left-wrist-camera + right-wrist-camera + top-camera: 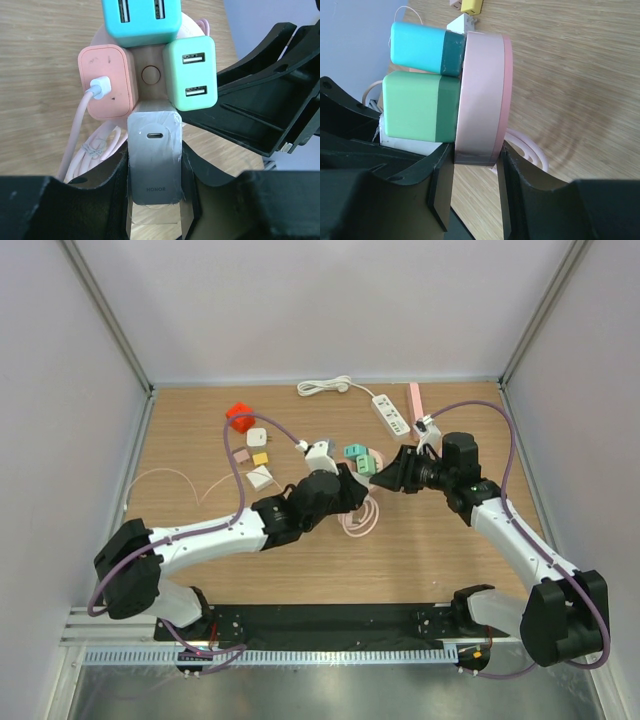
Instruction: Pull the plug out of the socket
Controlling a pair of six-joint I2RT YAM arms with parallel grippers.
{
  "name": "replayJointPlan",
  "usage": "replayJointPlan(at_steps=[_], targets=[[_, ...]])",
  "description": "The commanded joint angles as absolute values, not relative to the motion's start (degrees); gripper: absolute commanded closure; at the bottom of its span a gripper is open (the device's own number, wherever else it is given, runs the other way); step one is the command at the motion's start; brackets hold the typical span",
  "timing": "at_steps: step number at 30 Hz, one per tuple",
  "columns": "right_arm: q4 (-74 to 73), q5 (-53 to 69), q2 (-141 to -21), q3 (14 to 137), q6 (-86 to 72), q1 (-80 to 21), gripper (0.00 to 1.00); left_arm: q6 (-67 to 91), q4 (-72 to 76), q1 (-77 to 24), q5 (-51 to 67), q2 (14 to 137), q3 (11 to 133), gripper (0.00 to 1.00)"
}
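The socket (150,103) is a round pink hub carrying several plugs: a blue one (141,20), a green one (191,80), a pink one (106,82) with a white USB cable in it, and a grey-white plug (152,155). My left gripper (152,172) is shut on the grey-white plug, one finger on each side. Edge-on in the right wrist view, the socket (482,100) has its rim pinched by my shut right gripper (475,170), and it is held off the table. Overhead, the left gripper (350,488) and the right gripper (385,478) meet mid-table.
A pink cable coil (360,518) lies under the grippers. A white power strip (390,413) with its cord and a pink bar (414,400) lie at the back. A red object (239,416) and several small adapters (257,436) sit at the back left.
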State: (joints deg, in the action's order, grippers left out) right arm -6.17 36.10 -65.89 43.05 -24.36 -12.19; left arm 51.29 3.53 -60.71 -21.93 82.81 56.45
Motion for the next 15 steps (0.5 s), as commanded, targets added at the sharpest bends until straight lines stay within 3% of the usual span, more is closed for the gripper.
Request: replayJointPlan(at_steps=[1,5,10,15], targets=[[-1.3,13.3,-66.5,42.9,-17.7,-7.0,0.99,58.3,2.5,-61.5,-15.9,79.2,60.4,1.00],[-1.4,12.3,-66.1,42.9,-16.9,-6.9,0.99,61.0,4.4,-60.1,-10.4,78.9,59.7,1.00],[-1.1,13.3,-66.2,42.8,-16.4,-6.9,0.99,46.6,4.9,-60.2,-6.9,78.3,60.0,1.00],[-1.1,14.1,-66.2,42.7,-16.2,-7.0,0.99,43.2,3.2,-60.2,-7.2,78.4,60.1,1.00]])
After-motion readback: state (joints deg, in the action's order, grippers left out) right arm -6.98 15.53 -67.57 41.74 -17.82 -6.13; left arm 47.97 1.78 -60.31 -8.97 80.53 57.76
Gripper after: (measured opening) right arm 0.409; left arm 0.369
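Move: The left hand already holds the white plug, which is still in the pink socket; the socket's middle lies some 5 cm ahead of it and 3 cm to its right. From the left hand the green plug stands about 3 cm ahead and 1 cm right, the cyan one 6 cm ahead and 1 cm left. The right hand grips the socket's rim, with the white plug roughly 5 cm to its left and 1 cm back. The right hand hauls its socket some 9 cm right, forward and down; the left draws the plug back. ##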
